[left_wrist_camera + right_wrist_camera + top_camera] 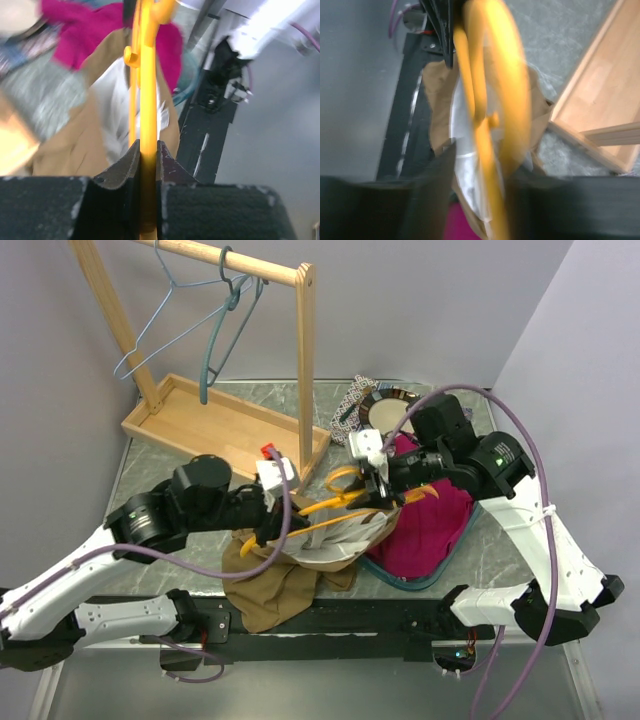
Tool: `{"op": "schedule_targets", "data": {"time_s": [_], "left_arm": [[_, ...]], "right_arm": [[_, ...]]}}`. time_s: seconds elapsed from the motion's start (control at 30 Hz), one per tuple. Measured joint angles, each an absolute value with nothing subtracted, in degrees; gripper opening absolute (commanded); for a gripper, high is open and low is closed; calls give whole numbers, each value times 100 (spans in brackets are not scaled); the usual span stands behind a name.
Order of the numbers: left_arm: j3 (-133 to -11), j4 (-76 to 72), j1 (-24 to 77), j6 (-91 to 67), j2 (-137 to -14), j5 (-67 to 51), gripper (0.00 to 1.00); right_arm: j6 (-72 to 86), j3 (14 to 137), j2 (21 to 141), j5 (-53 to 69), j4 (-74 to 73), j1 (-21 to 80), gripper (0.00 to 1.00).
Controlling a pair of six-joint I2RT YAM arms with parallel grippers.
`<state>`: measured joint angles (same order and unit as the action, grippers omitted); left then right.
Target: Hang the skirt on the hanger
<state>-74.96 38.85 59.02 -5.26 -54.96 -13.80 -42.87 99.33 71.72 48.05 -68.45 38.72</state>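
An orange plastic hanger (330, 508) is held above the middle of the table, over a tan skirt (285, 585) with a white lining. My left gripper (272, 525) is shut on one end of the hanger; in the left wrist view the orange bar (148, 75) is pinched between the pads (148, 150). My right gripper (378, 488) is at the hanger's hook end. In the blurred right wrist view its fingers (480, 160) stand apart around the orange hanger (490, 100), the left finger clear of it. The skirt (440, 115) hangs below.
A wooden rack (230, 430) stands at the back left, with blue wire hangers (165, 325) and a teal hanger (212, 355) on its rail. A magenta garment (435, 520) lies in a teal-rimmed basket at the right. Patterned cloth and a round object (380, 405) lie behind it.
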Motion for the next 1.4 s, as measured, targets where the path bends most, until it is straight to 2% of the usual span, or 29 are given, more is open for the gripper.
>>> {"op": "schedule_targets", "data": {"time_s": [0.03, 0.07, 0.2, 0.37, 0.53, 0.7, 0.83, 0.97, 1.1, 1.4], "left_arm": [[-7496, 4032, 5907, -676, -5367, -1157, 1], [-7502, 4178, 5905, -790, -5245, -954, 1], [-7863, 5116, 5863, -1337, -4713, 104, 1], [-9153, 6285, 5846, -1846, -4713, 1372, 1], [-10357, 6938, 5841, -2069, -5133, 2464, 1], [-10825, 6860, 5841, -1959, -5782, 3277, 1], [-11264, 6617, 5806, -1673, -6499, 3660, 1], [-11817, 6193, 5518, -1389, -7271, 3658, 1], [-12267, 5942, 4727, -1245, -7795, 3197, 1], [-12551, 5299, 3214, -1157, -8414, 1507, 1]], "right_arm": [[-4112, 9939, 7172, 4882, -6722, 3795, 87], [-3892, 9970, 7166, 4945, -6619, 3653, 88], [-2921, 10444, 7172, 5391, -6246, 2620, 90], [-1966, 10512, 6969, 5824, -5476, 1190, 90], [-1264, 8976, 6410, 6333, -4519, 322, 91], [-805, 7371, 6198, 6698, -3721, -25, 91], [-694, 6554, 6114, 6930, -3301, -148, 91], [-451, 5749, 5793, 7332, -2510, -316, 91], [82, 4967, 5518, 7762, -1544, -591, 91], [550, 4545, 5325, 8154, -705, -768, 91]]}}
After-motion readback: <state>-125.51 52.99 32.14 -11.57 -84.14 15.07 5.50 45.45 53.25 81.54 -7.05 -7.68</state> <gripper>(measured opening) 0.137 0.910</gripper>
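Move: The rack's rail, where the yellow hanger is being taken, lies about 35 cm ahead of the left hand, 6 cm to its left and 17 cm above. The rack's right post stands roughly 28 cm ahead and 5 cm right, the teal hanger some 32 cm ahead and 12 cm left; the skirt's middle is about 9 cm right and 15 cm below. From the right hand, the rail is about 30 cm ahead, 22 cm left and 15 cm up, the basket 5 cm ahead, 14 cm right and 28 cm down. The yellow hanger, carrying the skirt, stays pinched by one shoulder in the left fingers, which swing it about 15 cm left and upward while turning counter-clockwise some 55 degrees, then push forward about 20 cm towards the rail, still rising a little. The right fingers, already opening, spread wide and leave the hanger; that hand goes forward, up and right, then sinks over the basket. ##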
